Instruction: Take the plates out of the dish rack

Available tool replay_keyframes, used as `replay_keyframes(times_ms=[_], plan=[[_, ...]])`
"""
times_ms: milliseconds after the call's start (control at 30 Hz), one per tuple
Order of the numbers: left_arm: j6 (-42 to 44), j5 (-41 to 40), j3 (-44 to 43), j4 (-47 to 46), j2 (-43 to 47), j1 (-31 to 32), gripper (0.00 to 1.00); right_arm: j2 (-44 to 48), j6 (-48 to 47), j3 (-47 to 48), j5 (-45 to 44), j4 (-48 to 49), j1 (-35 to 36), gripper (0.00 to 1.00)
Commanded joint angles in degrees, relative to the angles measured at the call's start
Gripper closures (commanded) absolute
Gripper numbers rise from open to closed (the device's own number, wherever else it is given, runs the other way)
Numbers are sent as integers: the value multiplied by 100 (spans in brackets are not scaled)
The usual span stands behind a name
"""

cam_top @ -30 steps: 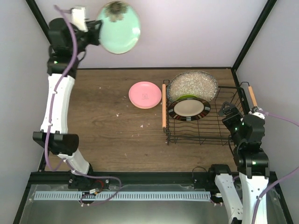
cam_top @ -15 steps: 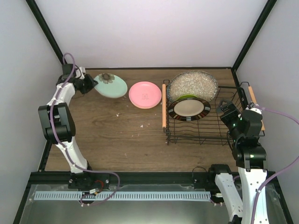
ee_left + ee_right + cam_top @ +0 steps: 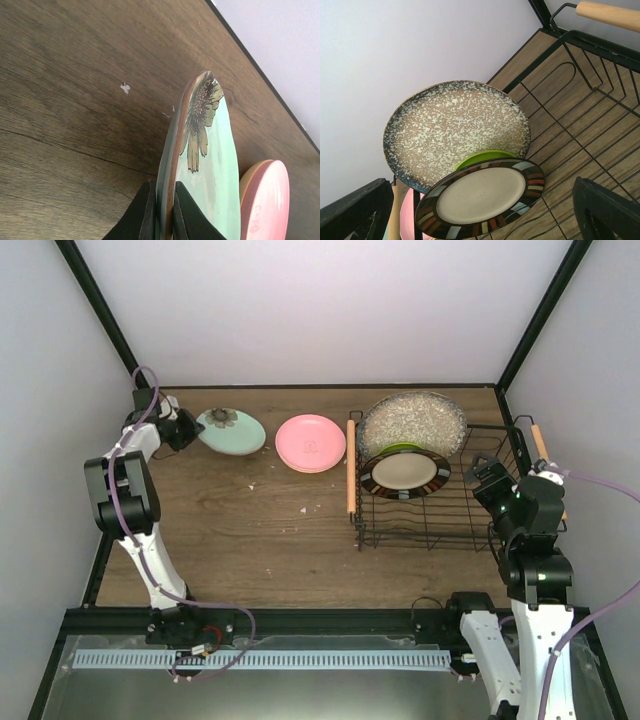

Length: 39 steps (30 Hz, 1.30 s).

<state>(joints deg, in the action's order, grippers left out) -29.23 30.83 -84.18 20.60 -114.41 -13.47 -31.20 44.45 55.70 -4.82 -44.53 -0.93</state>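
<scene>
My left gripper [image 3: 187, 428] is shut on the rim of the mint plate with a flower [image 3: 232, 430], at the table's back left. In the left wrist view both fingers [image 3: 142, 215] pinch that rim, and the mint plate [image 3: 207, 165] stands tilted just over the wood. Beside it lies the pink plate [image 3: 311, 443], with a pale orange rim [image 3: 246, 181] under it. The black wire dish rack [image 3: 440, 530] holds the speckled grey plate [image 3: 413, 423], the lime green plate [image 3: 400, 449] and the cream plate with a dark rim [image 3: 405, 473]. My right gripper [image 3: 490, 480] hovers open over the rack's right part, nothing between its fingers [image 3: 357, 215].
The rack's wooden handles run along its left side [image 3: 351, 465] and right side [image 3: 541, 445]. Black frame posts and walls close the table's back and sides. Small white crumbs [image 3: 304, 508] lie on the wood.
My left arm has brought the mint plate down from high in the air to just over the table beside the pink plate. The right gripper has barely shifted.
</scene>
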Motion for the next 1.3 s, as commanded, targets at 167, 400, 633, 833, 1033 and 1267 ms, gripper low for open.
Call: replay_keyframes(times_ms=[167, 400, 633, 833, 1033, 1267], plan=[[104, -47, -12, -341, -209, -13, 87, -184, -113, 270, -44, 138, 58, 0], [398, -287, 118, -109, -319, -10, 51, -137, -87, 284, -100, 70, 58, 0], [516, -304, 191, -61, -415, -15, 40, -110, -30, 274, -72, 34, 58, 0], [604, -271, 191, -40, -558, -44, 33, -47, 10, 312, -96, -30, 58, 0], [696, -373, 202, 77, -679, -82, 19, -16, 16, 391, -129, -129, 57, 0], [824, -1343, -865, 551, -390, -276, 11, 30, 66, 424, -185, -229, 58, 0]])
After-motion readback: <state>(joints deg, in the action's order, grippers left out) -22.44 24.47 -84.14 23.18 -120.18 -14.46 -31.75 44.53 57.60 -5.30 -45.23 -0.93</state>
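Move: The pale green plate hangs tilted from the left fingers, pinched by its rim, its middle some 8 cm to their right, barely 1 cm ahead and about 5 cm below. The bare patch it is meant for lies about 7 cm right, level ahead, 9 cm down. The pink plate stack is roughly 26 cm right, level ahead and 9 cm below. From the right hand the green plate lies about 28 cm ahead, 51 cm left and 26 cm below. The green plate is lowered in the left fingers towards the bare table left of the pink stack, and the fingers let go of its rim, opening from nearly shut to almost wide. The left hand keeps sinking as they spread, some 6.5 cm in all, drawing back slightly and tilting about 10 degrees, then edges left, away from the plate, at the very end. ##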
